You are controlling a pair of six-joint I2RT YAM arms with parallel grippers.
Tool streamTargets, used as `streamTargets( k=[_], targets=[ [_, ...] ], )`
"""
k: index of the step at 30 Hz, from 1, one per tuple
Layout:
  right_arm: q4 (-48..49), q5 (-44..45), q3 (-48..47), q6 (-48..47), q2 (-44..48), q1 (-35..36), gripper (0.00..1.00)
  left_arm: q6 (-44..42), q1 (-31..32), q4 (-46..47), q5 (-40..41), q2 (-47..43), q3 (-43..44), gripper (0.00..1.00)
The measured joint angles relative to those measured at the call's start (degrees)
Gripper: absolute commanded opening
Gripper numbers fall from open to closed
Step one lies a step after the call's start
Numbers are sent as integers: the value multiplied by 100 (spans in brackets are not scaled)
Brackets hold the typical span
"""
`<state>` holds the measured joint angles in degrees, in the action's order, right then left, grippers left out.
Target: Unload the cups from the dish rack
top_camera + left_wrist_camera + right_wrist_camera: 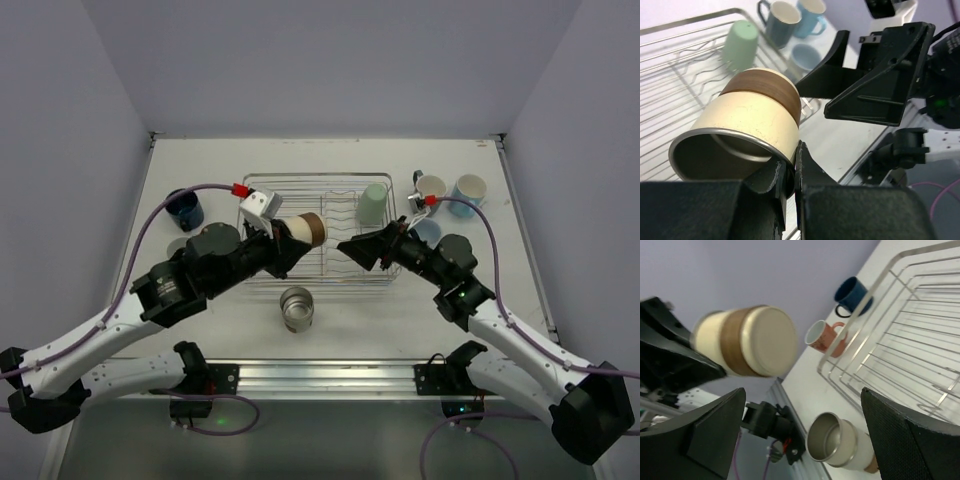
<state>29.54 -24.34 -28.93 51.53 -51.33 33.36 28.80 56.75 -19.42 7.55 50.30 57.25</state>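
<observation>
My left gripper (283, 241) is shut on the rim of a cream cup with a brown band (304, 232), holding it on its side above the dish rack (300, 180). In the left wrist view one finger sits inside the metal-lined mouth of that cup (750, 120) and the other outside; the left gripper (791, 162) pinches the wall. My right gripper (360, 250) stands wide open, facing the cup's base (747, 342), a short gap away, with nothing between its fingers (910, 440). A mint green cup (373, 204) stands upside down in the rack's far right corner.
A metal-lined tumbler (297, 308) sits on the table in front of the rack. A navy mug (185, 210) and a salmon mug (825, 338) stand left of the rack. Right of it are a cream-lined mug (430, 188), a light blue mug (468, 190) and a pale blue cup (428, 232).
</observation>
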Motion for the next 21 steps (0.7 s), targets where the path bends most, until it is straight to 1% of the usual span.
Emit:
streamTargets(
  k=[3,6,9,15,21],
  targets=[
    [-557,210,-50,-422,94,0,99,-286,0,-1202,170,249,844,0],
    [-1032,415,-94,-758,149,0,99,-531,0,-2315,31,671,1598,0],
    [-1397,603,-153,-1014,162,0,99,-702,74,-3086,-138,1174,2044,0],
    [-1945,1141,-227,-1399,317,-7,99,-761,546,-4212,-48,1956,2140,0],
    [-2188,1447,-236,-1587,378,-31,99,-758,852,-4828,170,2194,2140,0]
  ],
)
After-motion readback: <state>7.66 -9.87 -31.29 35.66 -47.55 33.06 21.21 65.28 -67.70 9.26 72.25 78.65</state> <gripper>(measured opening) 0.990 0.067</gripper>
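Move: Some 6 cm back, 2 cm left and 25 cm below the left hand, which already holds the brown-banded cup by its rim, stand the stacked cream cups on the table. The dish rack's middle is about 18 cm ahead of that hand, 3 cm right and 27 cm below. From the empty right hand, the green cup in the rack lies roughly 20 cm ahead, 8 cm right and 19 cm below. Swinging the held cup bottom-down, the left hand first slips a couple of cm left, then sinks about 10 cm and draws back some 6 towards the stacked cups, its wrist tipping some 50 degrees until the fingers point steeply down, grip kept. The right hand, fingers staying wide open, eases down, right and a little forward, towards the green cup. ##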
